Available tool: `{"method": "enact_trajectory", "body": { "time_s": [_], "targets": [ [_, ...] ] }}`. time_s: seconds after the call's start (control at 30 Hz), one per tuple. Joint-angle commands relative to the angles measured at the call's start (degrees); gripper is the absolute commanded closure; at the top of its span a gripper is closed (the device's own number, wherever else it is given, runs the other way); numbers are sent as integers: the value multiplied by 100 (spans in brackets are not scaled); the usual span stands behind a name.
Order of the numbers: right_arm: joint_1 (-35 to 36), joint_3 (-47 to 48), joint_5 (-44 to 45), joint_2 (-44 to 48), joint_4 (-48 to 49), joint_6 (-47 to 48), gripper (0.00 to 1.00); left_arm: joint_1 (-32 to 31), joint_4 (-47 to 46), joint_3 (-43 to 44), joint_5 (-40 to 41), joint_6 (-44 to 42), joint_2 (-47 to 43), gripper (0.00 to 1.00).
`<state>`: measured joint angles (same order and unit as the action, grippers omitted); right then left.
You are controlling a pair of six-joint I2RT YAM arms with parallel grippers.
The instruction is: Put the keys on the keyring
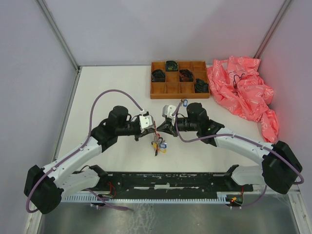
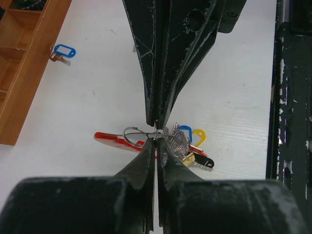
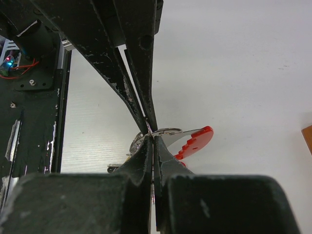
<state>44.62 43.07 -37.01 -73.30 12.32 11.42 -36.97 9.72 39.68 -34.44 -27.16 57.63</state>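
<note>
The keyring, a thin silvery wire ring, is held above the white table where my two grippers meet tip to tip. My left gripper is shut on its wire, and my right gripper is shut on the same keyring from the opposite side. A stiff red piece with a notched edge and a bunch of keys with blue, yellow and black tags hang from it. In the top view the bunch dangles below both grippers. One loose key with a blue tag lies by the tray.
A brown wooden compartment tray with dark coiled items stands at the back. A crumpled pink bag lies at the back right. A black rail runs along the near edge, and grey walls close in the sides.
</note>
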Motion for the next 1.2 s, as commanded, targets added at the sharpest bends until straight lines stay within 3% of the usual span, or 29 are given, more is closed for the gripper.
{"method": "enact_trajectory", "body": {
  "time_s": [0.0,0.07,0.17,0.43,0.57,0.87,1.17],
  "targets": [
    [130,207,-309,18,466,-107,97,-21,-589,163,-106,138,38,97],
    [126,185,-61,136,373,-139,89,-16,-500,171,-15,79,22,97],
    [126,267,406,366,-129,-165,68,-21,-411,176,334,68,0,97],
    [-66,1018,2018,442,-2344,-1306,47,-21,-281,189,949,151,-14,97],
    [-513,1273,2693,145,-3364,-1985,46,-21,-181,264,1427,315,14,97],
    [-1606,1136,3924,-389,-4018,-2993,45,-21,-79,461,2208,848,61,97],
    [-2786,914,3592,-1158,-3724,-3600,46,-23,152,584,2371,823,48,97]
  ]
}}
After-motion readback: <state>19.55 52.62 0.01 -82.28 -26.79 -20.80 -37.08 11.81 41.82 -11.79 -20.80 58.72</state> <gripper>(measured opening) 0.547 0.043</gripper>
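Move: The green-tagged key lies flat on the table about 20 cm to the right of the right hand, 11 cm ahead and some 17 cm below. The blue-tagged key is roughly 14 cm farther out than it and 5 cm nearer the robot's centre. The hanging bunch of keys is some 7 cm below and 3 cm back from the right fingertips. From the left hand the green-tagged key lies about 22 cm right, 11 ahead and 17 below. Rightward, forward and down, after a slight lift off, the right hand swings some 20 cm right and 10 cm out to above the green-tagged key. It first opens about halfway, letting go of the keyring wire, then turns clockwise and tips its fingers downward. The left hand keeps its pinch on the keyring, drawing it about 6 cm forward and left while turning some 20 degrees counter-clockwise. ##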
